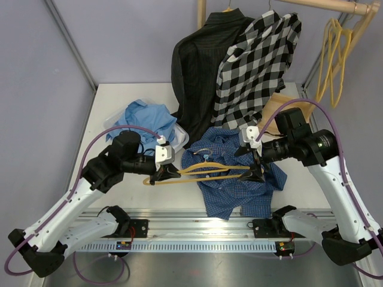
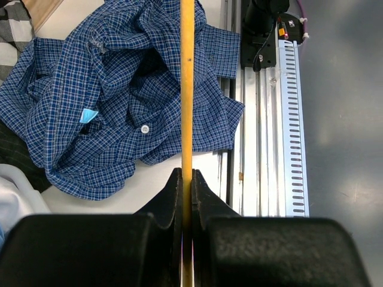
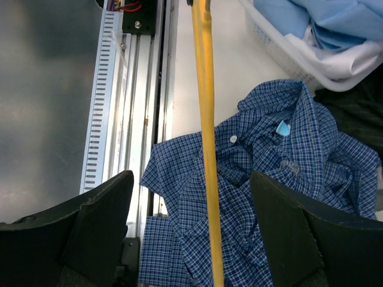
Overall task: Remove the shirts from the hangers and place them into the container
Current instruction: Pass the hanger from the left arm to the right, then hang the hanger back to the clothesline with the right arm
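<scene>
A yellow hanger (image 1: 203,174) is held level just above the dark blue small-check shirt (image 1: 236,182), which lies crumpled on the table in front of the arms. My left gripper (image 1: 169,173) is shut on the hanger's left end; in the left wrist view the bar (image 2: 187,89) runs straight out of the closed jaws. My right gripper (image 1: 254,170) is open at the hanger's right end. The bar (image 3: 206,119) passes between its wide-spread fingers (image 3: 102,221) without touching them. The white container (image 1: 181,136) holds the light blue shirt (image 1: 143,116).
A black pinstriped shirt (image 1: 197,66) and a black-and-white check shirt (image 1: 257,66) hang from the wooden rail (image 1: 335,6) at the back. Bare yellow hangers (image 1: 332,60) hang at its right end. The metal base rail (image 1: 203,230) runs along the near edge.
</scene>
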`<state>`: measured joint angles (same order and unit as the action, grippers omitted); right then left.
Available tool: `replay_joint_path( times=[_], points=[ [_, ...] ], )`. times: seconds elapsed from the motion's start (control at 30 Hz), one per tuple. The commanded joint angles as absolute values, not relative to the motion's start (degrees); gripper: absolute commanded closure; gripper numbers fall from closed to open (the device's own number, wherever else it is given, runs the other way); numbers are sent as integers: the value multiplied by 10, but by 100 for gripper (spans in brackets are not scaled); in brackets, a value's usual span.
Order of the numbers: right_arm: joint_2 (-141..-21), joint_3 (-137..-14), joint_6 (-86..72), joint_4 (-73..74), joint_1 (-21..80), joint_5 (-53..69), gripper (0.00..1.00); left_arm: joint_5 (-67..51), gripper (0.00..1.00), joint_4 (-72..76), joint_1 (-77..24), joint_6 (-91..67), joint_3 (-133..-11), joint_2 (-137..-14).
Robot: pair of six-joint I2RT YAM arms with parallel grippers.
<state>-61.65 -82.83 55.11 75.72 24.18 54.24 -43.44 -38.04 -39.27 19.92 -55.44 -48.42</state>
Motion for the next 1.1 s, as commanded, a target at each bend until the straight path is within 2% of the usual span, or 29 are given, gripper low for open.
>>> replay_joint_path(
  times=[0.0,0.27,0.4,0.43,0.5,0.53,0.6,0.63,0.77,0.83,0.9,0.93,0.97,1.07],
  points=[
    [-618,-800,514,725,245,512,13,-474,100,-360,-393,202,-567,-470],
    [-625,-745,527,727,246,549,21,-471,100,-331,-392,188,-564,-460],
    [-617,-735,520,720,246,558,32,-470,100,-311,-392,181,-558,-456],
    [-615,-734,519,717,245,561,40,-470,100,-306,-392,176,-556,-456],
    [-613,-733,514,714,246,563,50,-470,100,-296,-391,174,-551,-454],
    [-612,-733,512,713,246,563,61,-471,100,-294,-391,172,-549,-454],
    [-610,-734,507,710,246,563,73,-471,100,-284,-390,168,-546,-453],
    [-609,-735,505,708,245,563,82,-471,100,-280,-389,166,-543,-452],
    [-603,-744,503,715,243,570,100,-462,100,-269,-388,160,-538,-451],
    [-598,-745,504,719,236,573,100,-428,97,-259,-386,151,-535,-447],
    [-583,-742,494,708,221,574,100,-361,66,-237,-385,129,-527,-435],
    [-577,-737,470,699,213,571,100,-336,38,-230,-385,117,-524,-431],
    [-562,-735,460,690,203,571,100,-290,23,-218,-385,113,-517,-418],
    [-528,-729,403,649,153,577,100,-200,1,-197,-385,102,-503,-383]
  ],
)
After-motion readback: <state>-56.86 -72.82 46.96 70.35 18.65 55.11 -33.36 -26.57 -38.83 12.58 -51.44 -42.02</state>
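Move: The hanger's right end hangs about 5 cm below the right hand's open fingers, level with them front to back and sideways. It lies roughly 26 cm to the right of the left hand, 1 cm farther out and at about its height; that hand still grips the hanger near its left end. The blue checked shirt lies some 27 cm straight below the right hand. The container is about 17 cm ahead of the left hand, 12 cm to its left and 20 cm down. The hanger's right end is taken by the right hand, which sinks about 5 cm over it and shuts its open fingers on the wood. The left hand keeps its pinch meanwhile, rising slightly, then opens wide and shifts some 3 cm forward, turning counter-clockwise. The right hand, now holding, eases up 2 cm and turns a little clockwise. ##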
